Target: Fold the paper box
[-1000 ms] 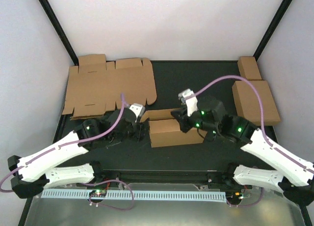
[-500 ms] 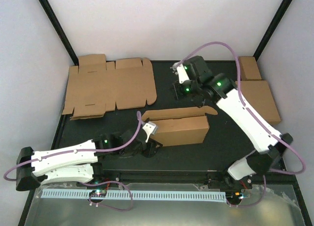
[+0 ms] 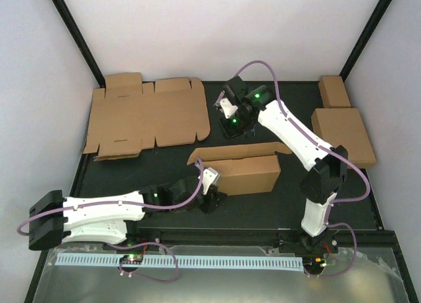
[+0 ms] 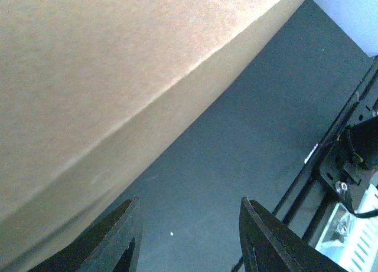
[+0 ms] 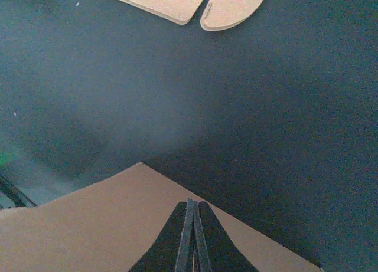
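The paper box (image 3: 245,175) stands half folded in the middle of the black table, its long lid flap (image 3: 240,152) leaning back and open. My left gripper (image 3: 213,188) sits at the box's front left corner, open with nothing between its fingers. In the left wrist view the box wall (image 4: 106,89) fills the upper left, just beyond the left gripper (image 4: 189,199). My right gripper (image 3: 231,117) hangs behind the box, shut and empty. In the right wrist view the right gripper (image 5: 190,205) is above a brown cardboard panel (image 5: 106,225).
A flat die-cut cardboard sheet (image 3: 148,116) lies at the back left; its rounded tabs (image 5: 233,3) show in the right wrist view. Two folded boxes, a large one (image 3: 342,135) and a small one (image 3: 334,91), sit at the right edge. A metal rail (image 4: 331,154) borders the table's near edge.
My right arm has swung down and back behind the box. My left gripper slid right to the box's front left corner. The lid flap now stands open.
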Motion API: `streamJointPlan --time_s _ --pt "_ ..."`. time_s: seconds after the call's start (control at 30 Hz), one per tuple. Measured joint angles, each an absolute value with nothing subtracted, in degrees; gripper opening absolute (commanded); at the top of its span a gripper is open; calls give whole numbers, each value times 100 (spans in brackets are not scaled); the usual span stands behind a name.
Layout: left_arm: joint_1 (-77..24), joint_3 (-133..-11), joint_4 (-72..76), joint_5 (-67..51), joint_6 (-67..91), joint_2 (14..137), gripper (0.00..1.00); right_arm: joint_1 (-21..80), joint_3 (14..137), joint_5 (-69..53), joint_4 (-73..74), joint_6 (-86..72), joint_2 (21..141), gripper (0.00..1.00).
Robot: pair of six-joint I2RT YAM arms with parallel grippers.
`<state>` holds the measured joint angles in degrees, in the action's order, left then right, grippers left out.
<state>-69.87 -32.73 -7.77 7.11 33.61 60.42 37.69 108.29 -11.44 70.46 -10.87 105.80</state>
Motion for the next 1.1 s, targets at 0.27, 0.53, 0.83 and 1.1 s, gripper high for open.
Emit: streamJointPlan --time_s 0.27,0.53,0.83,1.1 --pt "-6987 -3273 8 882 2926 6648 48 3750 10674 -1070 7157 -1070 10536 2" --pt "-6984 -3275 322 1059 2777 6980 47 3627 10429 -1031 7247 -1024 10547 2" --pt "-6978 -3326 436 1251 2681 7135 47 3629 9990 -1481 7238 -875 10549 2" --pt "-6978 -3559 432 1247 2648 7509 47 3627 10020 -1743 7175 -788 10785 2"
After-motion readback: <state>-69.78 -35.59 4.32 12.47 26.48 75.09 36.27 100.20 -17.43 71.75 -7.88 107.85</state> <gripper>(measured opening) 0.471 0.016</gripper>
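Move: The right gripper, shut, is above and just beyond the box's raised far flap: the flap's middle is about 3 cm back, 3 cm to its right and 8 cm below. The box body is some 10 cm back and 4 cm right of that hand, and the flat sheet 28 cm left and 8 cm ahead. From the left gripper, at the box's near left corner, the box's middle is about 7 cm ahead, 8 cm right and 5 cm lower. Lower the shut right gripper about 5.5 cm towards the far flap, drawing it back some 2.5 cm as its fingertips tilt back about 10 degrees towards the base. Meanwhile bring the half-open left gripper rightward and forward, roughly 3 cm each way and slightly down, against the box's near side, pushing its left part outward. ##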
